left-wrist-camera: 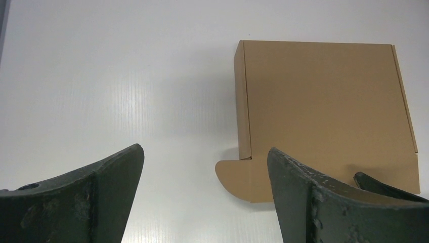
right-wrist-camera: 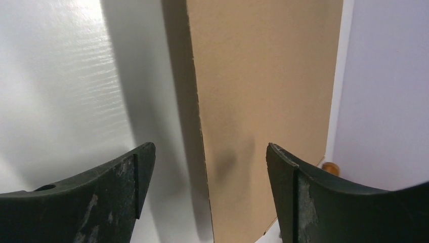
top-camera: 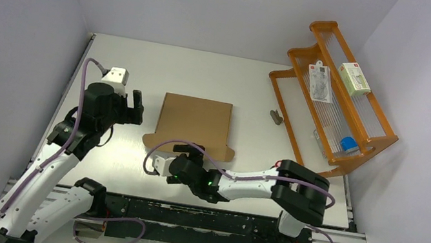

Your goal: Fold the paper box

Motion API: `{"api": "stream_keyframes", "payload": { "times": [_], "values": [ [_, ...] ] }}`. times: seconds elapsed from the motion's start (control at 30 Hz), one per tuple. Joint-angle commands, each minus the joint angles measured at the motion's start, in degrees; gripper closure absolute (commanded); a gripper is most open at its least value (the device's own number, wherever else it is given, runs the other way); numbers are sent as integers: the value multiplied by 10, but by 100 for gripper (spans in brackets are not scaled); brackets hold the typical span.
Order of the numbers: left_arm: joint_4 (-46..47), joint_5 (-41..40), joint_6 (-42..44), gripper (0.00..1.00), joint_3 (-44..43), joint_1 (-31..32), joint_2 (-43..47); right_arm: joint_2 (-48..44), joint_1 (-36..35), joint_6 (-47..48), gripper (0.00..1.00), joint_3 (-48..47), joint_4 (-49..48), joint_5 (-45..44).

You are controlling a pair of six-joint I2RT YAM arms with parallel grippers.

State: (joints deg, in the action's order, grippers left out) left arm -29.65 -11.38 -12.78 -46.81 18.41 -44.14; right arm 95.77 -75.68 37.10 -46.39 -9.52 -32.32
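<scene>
The paper box [top-camera: 193, 120] lies flat and closed in the middle of the table, plain brown cardboard with a rounded front flap [top-camera: 154, 141] sticking out at its near edge. My left gripper [top-camera: 135, 103] hovers open just left of it; in the left wrist view the box [left-wrist-camera: 324, 106] and flap [left-wrist-camera: 243, 177] lie ahead and to the right of the gripper [left-wrist-camera: 205, 152], which holds nothing. My right gripper [top-camera: 188, 151] is at the box's near edge. In its wrist view the cardboard [right-wrist-camera: 263, 91] runs between the open jaws of the gripper [right-wrist-camera: 210, 147], its edge in the gap.
An orange wire rack [top-camera: 351, 157] stands at the right, holding a white-and-green carton [top-camera: 355, 78], a clear packet [top-camera: 321, 83] and a blue item [top-camera: 348, 144]. A small grey object [top-camera: 276, 117] lies between box and rack. White walls enclose the table.
</scene>
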Motion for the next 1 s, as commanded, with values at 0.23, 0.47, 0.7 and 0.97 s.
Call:
{"api": "stream_keyframes", "payload": {
  "times": [0.23,0.47,0.7,0.97],
  "values": [
    [-1,14,9,5,2,-13,3,49,-5,80,46,11,-123,-99],
    [-4,10,8,6,2,-14,8,34,-5,90,81,21,-131,-110],
    [-2,4,6,6,3,-14,18,-5,-5,83,100,24,-105,-106],
    [-1,3,-4,6,-11,-17,28,-72,-5,65,100,-18,-11,-72]
  ]
}}
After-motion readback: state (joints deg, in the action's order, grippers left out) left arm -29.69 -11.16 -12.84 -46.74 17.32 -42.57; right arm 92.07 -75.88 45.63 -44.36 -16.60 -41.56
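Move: At the closed box, the middle of the lid's front edge is only about 2 cm ahead of the right hand, 1 cm to its right and 1 cm lower, with the open fingers straddling that edge. The box's middle lies some 12 cm ahead and 3 cm below; the red-capped bottle stands about 29 cm to the right and 1 cm ahead. From the idle left hand, the edge is roughly 23 cm right, 4 cm back and 16 cm down. Easing forward about 2 cm with a brief 1 cm dip, the right hand tilts its fingers up roughly 10 degrees and shuts them from wide open, pinching the front edge of the box's lid between the tips. Then, keeping the pinch, it rises with the edge, ending about 4 cm above the height where the fingers shut. ##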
